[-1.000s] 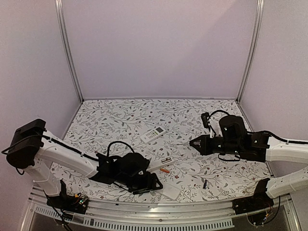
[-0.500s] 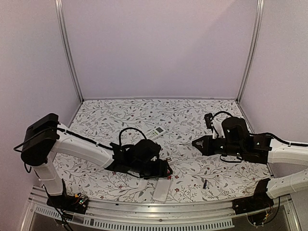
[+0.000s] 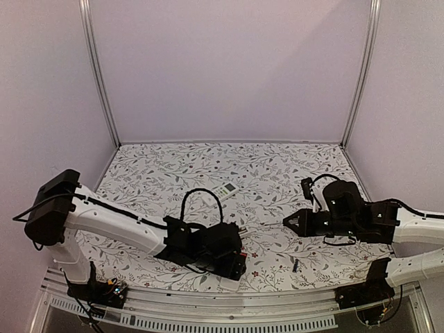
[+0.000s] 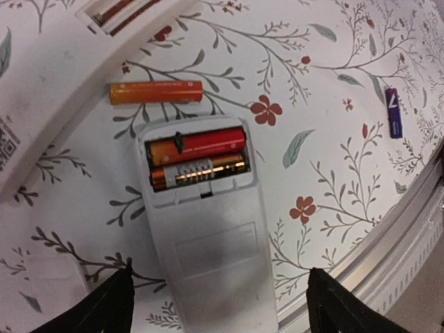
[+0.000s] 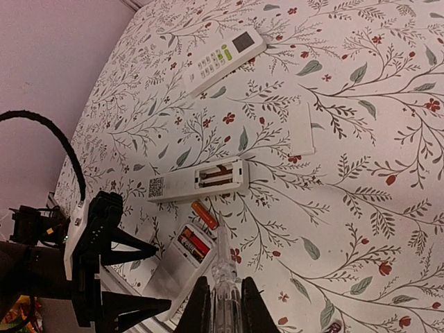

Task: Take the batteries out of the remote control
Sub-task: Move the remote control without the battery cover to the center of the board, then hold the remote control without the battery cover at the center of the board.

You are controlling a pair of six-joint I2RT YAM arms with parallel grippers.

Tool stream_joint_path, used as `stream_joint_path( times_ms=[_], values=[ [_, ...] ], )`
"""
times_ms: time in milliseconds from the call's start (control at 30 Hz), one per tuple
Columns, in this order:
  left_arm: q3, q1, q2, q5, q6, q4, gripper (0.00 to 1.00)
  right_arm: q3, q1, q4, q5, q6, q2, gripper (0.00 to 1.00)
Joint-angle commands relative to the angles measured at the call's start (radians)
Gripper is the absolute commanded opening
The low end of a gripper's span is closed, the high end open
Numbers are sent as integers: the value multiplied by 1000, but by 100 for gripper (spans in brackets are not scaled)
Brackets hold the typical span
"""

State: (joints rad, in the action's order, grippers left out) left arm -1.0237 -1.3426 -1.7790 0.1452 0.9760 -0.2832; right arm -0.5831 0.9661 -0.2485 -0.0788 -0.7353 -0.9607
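Observation:
A white remote control (image 4: pixel 208 250) lies back up near the front edge, its battery bay open. One red-orange battery (image 4: pixel 198 144) sits in the upper slot; below it an orange end and a metal coil show. My left gripper (image 4: pixel 222 312) is open, its fingertips on either side of the remote's lower end and apart from it. A loose orange battery (image 4: pixel 156 91) lies just beyond the remote. A small dark battery (image 4: pixel 393 111) lies to the right. My right gripper (image 5: pixel 223 305) is shut on a clear pen-like stick (image 5: pixel 223 267), whose tip hangs beside the open bay (image 5: pixel 195 244).
A second white remote (image 5: pixel 198 182) with an open bay lies past the loose battery, a flat white cover (image 5: pixel 302 128) beyond it. A third remote (image 3: pixel 220 191), buttons up, lies mid-table. The metal front rail (image 4: pixel 388 243) runs close in front of the near remote.
My left gripper has turned above the near remote, and its jaws have widened. The right arm has drawn back a little with the stick.

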Motion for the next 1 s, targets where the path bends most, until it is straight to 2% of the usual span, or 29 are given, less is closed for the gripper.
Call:
stream_joint_path(
  times_ms=[0, 167, 367, 533, 800, 967],
  values=[
    [-74, -72, -60, 43, 29, -120, 87, -4, 81, -97, -56, -114, 7, 0],
    [-78, -92, -88, 50, 56, -129, 88, -11, 127, -102, -74, -184, -9, 0],
    [-105, -110, -100, 131, 76, -228, 79, -48, 157, -139, -84, -222, -43, 0],
    [-72, -113, -95, 86, 34, -133, 70, -63, 176, -135, -66, -247, -70, 0],
    [-30, -114, -88, 50, -11, -40, 69, -104, 210, -161, -56, -283, -147, 0],
    [-20, -115, -95, 46, -22, -36, 57, -152, 216, -192, -59, -288, -190, 0]
  ],
)
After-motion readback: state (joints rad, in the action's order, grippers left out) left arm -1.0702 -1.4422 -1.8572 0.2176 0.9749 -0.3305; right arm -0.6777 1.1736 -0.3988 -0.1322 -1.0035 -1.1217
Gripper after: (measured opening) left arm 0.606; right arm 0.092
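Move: The remote control without its cover lies flat almost under the left fingers, its middle about 1 cm back and 3 cm below. From the left hand, the loose orange battery is some 6 cm ahead and 2 cm right, the emptied remote about 9 cm ahead and 2 cm left, and the battery cover 6 cm left and 1 cm ahead. From the right hand, the remote control is roughly 9 cm back, 13 cm left and 14 cm below. Draw the open left gripper back about 3 cm towards the remote's tail end and sink it some 2 cm, so the fingers straddle the lower half; then narrow them onto its two long sides. Meanwhile bring the right hand, still gripping the clear tool, back about 5 cm, down and to the left towards the battery bay, tipping the tool further down. ##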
